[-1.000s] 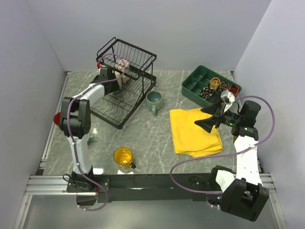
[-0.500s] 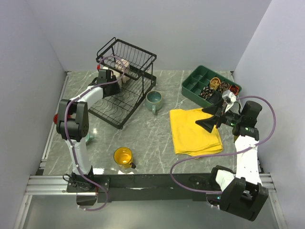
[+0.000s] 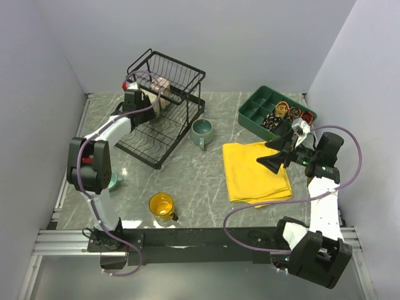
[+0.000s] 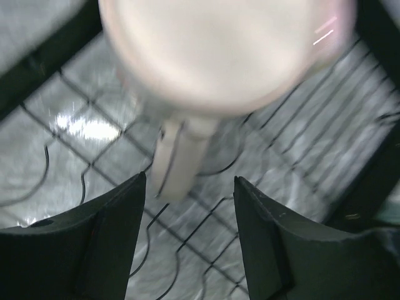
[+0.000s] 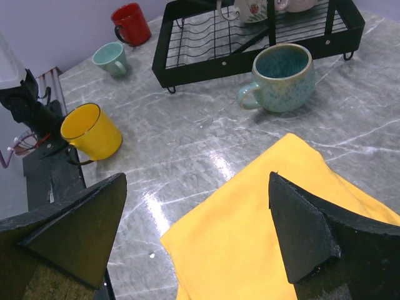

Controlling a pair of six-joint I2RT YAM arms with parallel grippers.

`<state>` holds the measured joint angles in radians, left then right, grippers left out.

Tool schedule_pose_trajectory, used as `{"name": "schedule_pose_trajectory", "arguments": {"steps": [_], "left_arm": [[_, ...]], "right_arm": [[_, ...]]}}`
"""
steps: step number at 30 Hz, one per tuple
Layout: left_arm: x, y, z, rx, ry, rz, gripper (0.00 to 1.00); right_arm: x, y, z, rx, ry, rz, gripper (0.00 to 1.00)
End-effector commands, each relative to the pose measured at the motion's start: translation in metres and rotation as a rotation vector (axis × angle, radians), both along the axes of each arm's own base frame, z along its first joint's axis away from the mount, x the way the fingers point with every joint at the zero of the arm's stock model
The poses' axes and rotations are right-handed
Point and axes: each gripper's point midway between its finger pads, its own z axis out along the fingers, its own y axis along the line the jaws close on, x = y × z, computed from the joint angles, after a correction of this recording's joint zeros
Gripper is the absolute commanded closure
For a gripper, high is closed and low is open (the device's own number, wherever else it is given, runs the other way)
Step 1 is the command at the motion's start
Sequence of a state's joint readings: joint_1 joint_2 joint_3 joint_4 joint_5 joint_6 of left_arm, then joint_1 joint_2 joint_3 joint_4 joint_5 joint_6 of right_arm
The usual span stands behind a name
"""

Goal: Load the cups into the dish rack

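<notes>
The black wire dish rack (image 3: pixel 164 128) stands at the back left, also seen in the right wrist view (image 5: pixel 187 56). A lilac-beige cup (image 3: pixel 161 84) sits on its lower tier; the left wrist view shows this cup blurred (image 4: pixel 219 50), handle down. My left gripper (image 3: pixel 141 99) (image 4: pixel 187 187) is open just short of that handle, holding nothing. A floral cup (image 5: pixel 248 9) is in the rack too. On the table stand a green cup (image 3: pixel 202 130) (image 5: pixel 282 77), a yellow cup (image 3: pixel 162 205) (image 5: pixel 92 131), a teal cup (image 5: pixel 111 59) and a red cup (image 5: pixel 131 24). My right gripper (image 3: pixel 273 156) (image 5: pixel 197 225) hangs wide open above the yellow cloth.
A folded yellow cloth (image 3: pixel 256 172) (image 5: pixel 281 231) lies at the right centre. Behind it stands a green compartmented tray (image 3: pixel 253 111) holding small items. Walls close in the left, back and right sides. The left arm (image 3: pixel 94 165) hides most of the red and teal cups from above.
The left arm's elbow has swung down and to the left while its gripper stays at the rack's left side. The right arm has not moved.
</notes>
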<state>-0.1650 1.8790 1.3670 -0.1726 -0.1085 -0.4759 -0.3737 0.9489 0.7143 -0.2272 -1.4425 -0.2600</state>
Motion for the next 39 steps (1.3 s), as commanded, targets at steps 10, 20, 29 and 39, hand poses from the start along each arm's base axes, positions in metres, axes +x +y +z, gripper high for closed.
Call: {"name": "schedule_pose_trajectory", "arguments": {"steps": [10,20,29,39], "left_arm": [[0.003,0.011,0.116,0.006,-0.303,-0.002,0.33],[-0.111,0.013,0.219,-0.048,-0.523,-0.087,0.04],[-0.232,-0.001,0.221,-0.249,-0.561,-0.188,0.04],[-0.296,0.018,0.220,-0.318,-0.565,-0.073,0.04]], "right_arm": [[0.003,-0.005,0.014,-0.034,-0.059,-0.007,0.00],[0.014,-0.010,0.001,-0.143,-0.008,-0.060,0.00],[0.002,0.081,0.022,-0.369,0.073,0.190,0.00],[-0.067,0.212,-0.021,-0.639,0.041,0.554,0.00]]}}
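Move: The white flowered mug already stands in the rack, its middle about 6 cm ahead of the left hand and some 3 cm lower, straight in line; the pink mug stands some 9 cm beyond it and 5 cm to its right. From the right hand, the yellow mug lies about 35 cm left, 4 cm back and 20 cm below. The teal mug is some 22 cm ahead and 15 cm left of that hand, the yellow cloth 5 cm ahead and 3 cm right. The white mug is left in the rack as the left hand first climbs about 8 cm beside its handle, then draws back towards its base, rising further before sinking a little, fingers opening wide and pointing less steeply. The right hand, still open, waits, then swings some 19 cm left and a little back towards the yellow mug, turning about 30 degrees counter-clockwise and rolling its left side down. ##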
